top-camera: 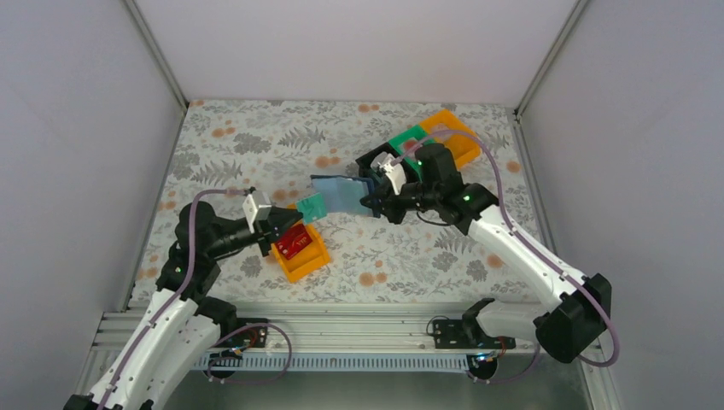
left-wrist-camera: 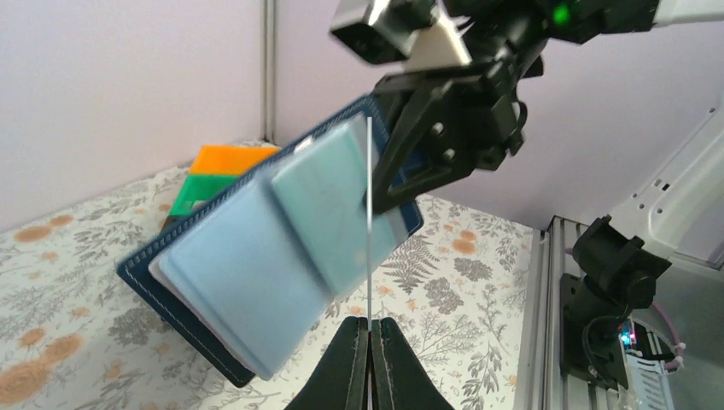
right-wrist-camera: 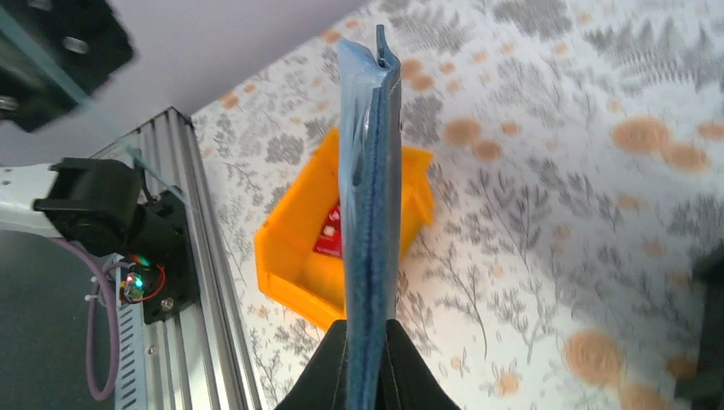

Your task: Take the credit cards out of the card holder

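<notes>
My left gripper (top-camera: 286, 224) is shut on a teal credit card (top-camera: 312, 207) held above the table. In the left wrist view that card (left-wrist-camera: 369, 213) shows edge-on as a thin line rising from the shut gripper (left-wrist-camera: 370, 323). The dark navy card holder (top-camera: 341, 195) hangs open beside it, and my right gripper (top-camera: 373, 198) is shut on its right end. Its pale blue sleeves (left-wrist-camera: 248, 282) face the left wrist camera. Whether the card's far end still sits in a sleeve I cannot tell. From the right wrist the card holder (right-wrist-camera: 369, 171) stands edge-on in the shut gripper (right-wrist-camera: 369, 329).
An orange bin (top-camera: 300, 254) with a red card (top-camera: 293, 241) in it stands under the left gripper; the bin (right-wrist-camera: 290, 248) and the red card (right-wrist-camera: 331, 235) also show behind the holder. Black (top-camera: 376, 160), green (top-camera: 410, 139) and orange (top-camera: 452, 132) bins stand at the back right.
</notes>
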`<state>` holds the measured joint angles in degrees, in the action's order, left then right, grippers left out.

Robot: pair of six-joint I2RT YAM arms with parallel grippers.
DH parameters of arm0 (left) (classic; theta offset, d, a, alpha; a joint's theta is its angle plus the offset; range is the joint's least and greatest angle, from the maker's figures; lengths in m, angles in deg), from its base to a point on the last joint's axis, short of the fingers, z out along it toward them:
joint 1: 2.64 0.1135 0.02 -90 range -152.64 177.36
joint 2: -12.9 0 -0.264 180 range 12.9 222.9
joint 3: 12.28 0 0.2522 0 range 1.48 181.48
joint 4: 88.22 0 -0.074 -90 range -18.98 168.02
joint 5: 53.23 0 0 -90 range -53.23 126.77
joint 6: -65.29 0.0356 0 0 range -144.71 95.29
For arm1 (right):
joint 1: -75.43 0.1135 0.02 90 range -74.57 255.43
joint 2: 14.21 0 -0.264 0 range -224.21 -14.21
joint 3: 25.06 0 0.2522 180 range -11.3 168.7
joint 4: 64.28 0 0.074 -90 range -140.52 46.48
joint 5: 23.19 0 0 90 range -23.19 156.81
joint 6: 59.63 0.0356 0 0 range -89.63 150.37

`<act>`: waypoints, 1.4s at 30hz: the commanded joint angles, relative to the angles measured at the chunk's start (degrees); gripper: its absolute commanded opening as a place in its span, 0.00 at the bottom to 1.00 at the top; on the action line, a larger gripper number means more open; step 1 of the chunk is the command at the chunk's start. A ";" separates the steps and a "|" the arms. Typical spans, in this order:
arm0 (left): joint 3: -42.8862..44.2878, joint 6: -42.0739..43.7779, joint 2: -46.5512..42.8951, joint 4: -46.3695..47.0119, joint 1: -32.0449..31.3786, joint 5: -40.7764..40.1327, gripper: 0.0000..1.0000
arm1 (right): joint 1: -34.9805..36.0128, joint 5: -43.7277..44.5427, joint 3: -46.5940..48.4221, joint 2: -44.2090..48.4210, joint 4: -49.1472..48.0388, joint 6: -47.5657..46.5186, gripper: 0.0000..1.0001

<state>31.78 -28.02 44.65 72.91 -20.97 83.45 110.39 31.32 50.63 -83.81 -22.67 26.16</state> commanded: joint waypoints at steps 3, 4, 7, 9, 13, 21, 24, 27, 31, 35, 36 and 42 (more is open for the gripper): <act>-2.15 -1.96 -1.60 4.84 0.34 2.05 0.02 | -2.31 -1.06 -2.55 -4.48 8.61 10.02 0.04; -2.96 -2.45 -1.64 6.35 0.38 2.55 0.02 | -2.49 -2.95 -3.70 -5.23 9.56 11.06 0.04; -4.79 -4.66 -1.72 9.16 0.29 3.91 0.02 | -2.61 -8.02 -8.42 -7.16 12.30 12.95 0.04; -5.07 -4.69 -1.98 9.37 0.25 4.61 0.02 | -2.67 -9.79 -12.35 -7.49 11.14 13.73 0.04; -5.72 -4.54 -1.83 11.35 0.12 5.28 0.02 | -3.09 -12.48 -15.73 -13.29 8.23 12.68 0.04; -5.58 -4.50 -2.07 12.25 -0.36 6.49 0.02 | -6.59 6.01 -9.93 -16.24 14.04 16.27 0.60; -5.46 -3.73 -2.06 12.83 -0.45 6.59 0.02 | -5.90 14.66 -1.75 -11.35 16.66 15.67 0.72; -5.77 -3.25 -2.04 12.87 -0.47 6.99 0.02 | -1.37 12.72 3.40 -2.36 9.46 11.54 0.82; -5.82 -3.27 -1.82 13.07 -0.57 7.00 0.02 | 3.44 18.04 6.77 0.34 6.70 8.30 0.94; -5.25 -2.79 -1.19 12.09 -0.70 6.85 0.02 | 3.41 25.25 9.79 -3.06 14.52 9.00 0.92; -5.28 -3.09 -1.03 12.38 -0.66 6.85 0.02 | 3.63 19.34 9.86 -2.42 12.81 7.67 0.91; -5.37 -2.67 -0.31 13.55 -0.80 8.22 0.02 | 7.64 -7.57 5.81 3.41 -5.08 1.86 0.92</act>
<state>26.32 -32.22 44.00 83.75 -21.54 89.44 115.44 40.24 57.30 -84.18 -16.96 33.07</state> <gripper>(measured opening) 0.027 0.918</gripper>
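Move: My right hand holds the card holder. The clear table where it will go lies about 25 cm below that hand, some 7 cm back and 4 cm to its right. The black bin stands roughly 9 cm ahead and 6 cm right of the hand, and the yellow tray about 15 cm left and 8 cm back, both some 24 cm down. From my left hand, that table spot is about 18 cm right, 2 cm back and 27 cm below. I swing my right hand down about 20 cm and some 6 cm back, tipping its fingers down by nearly 50 degrees, to bring the card holder to the table in front of the black bin. Low down, I open the fingers wide and let go of it, then lift away to about my starting height, levelling the wrist again. My left hand keeps its pinch on the teal card. ##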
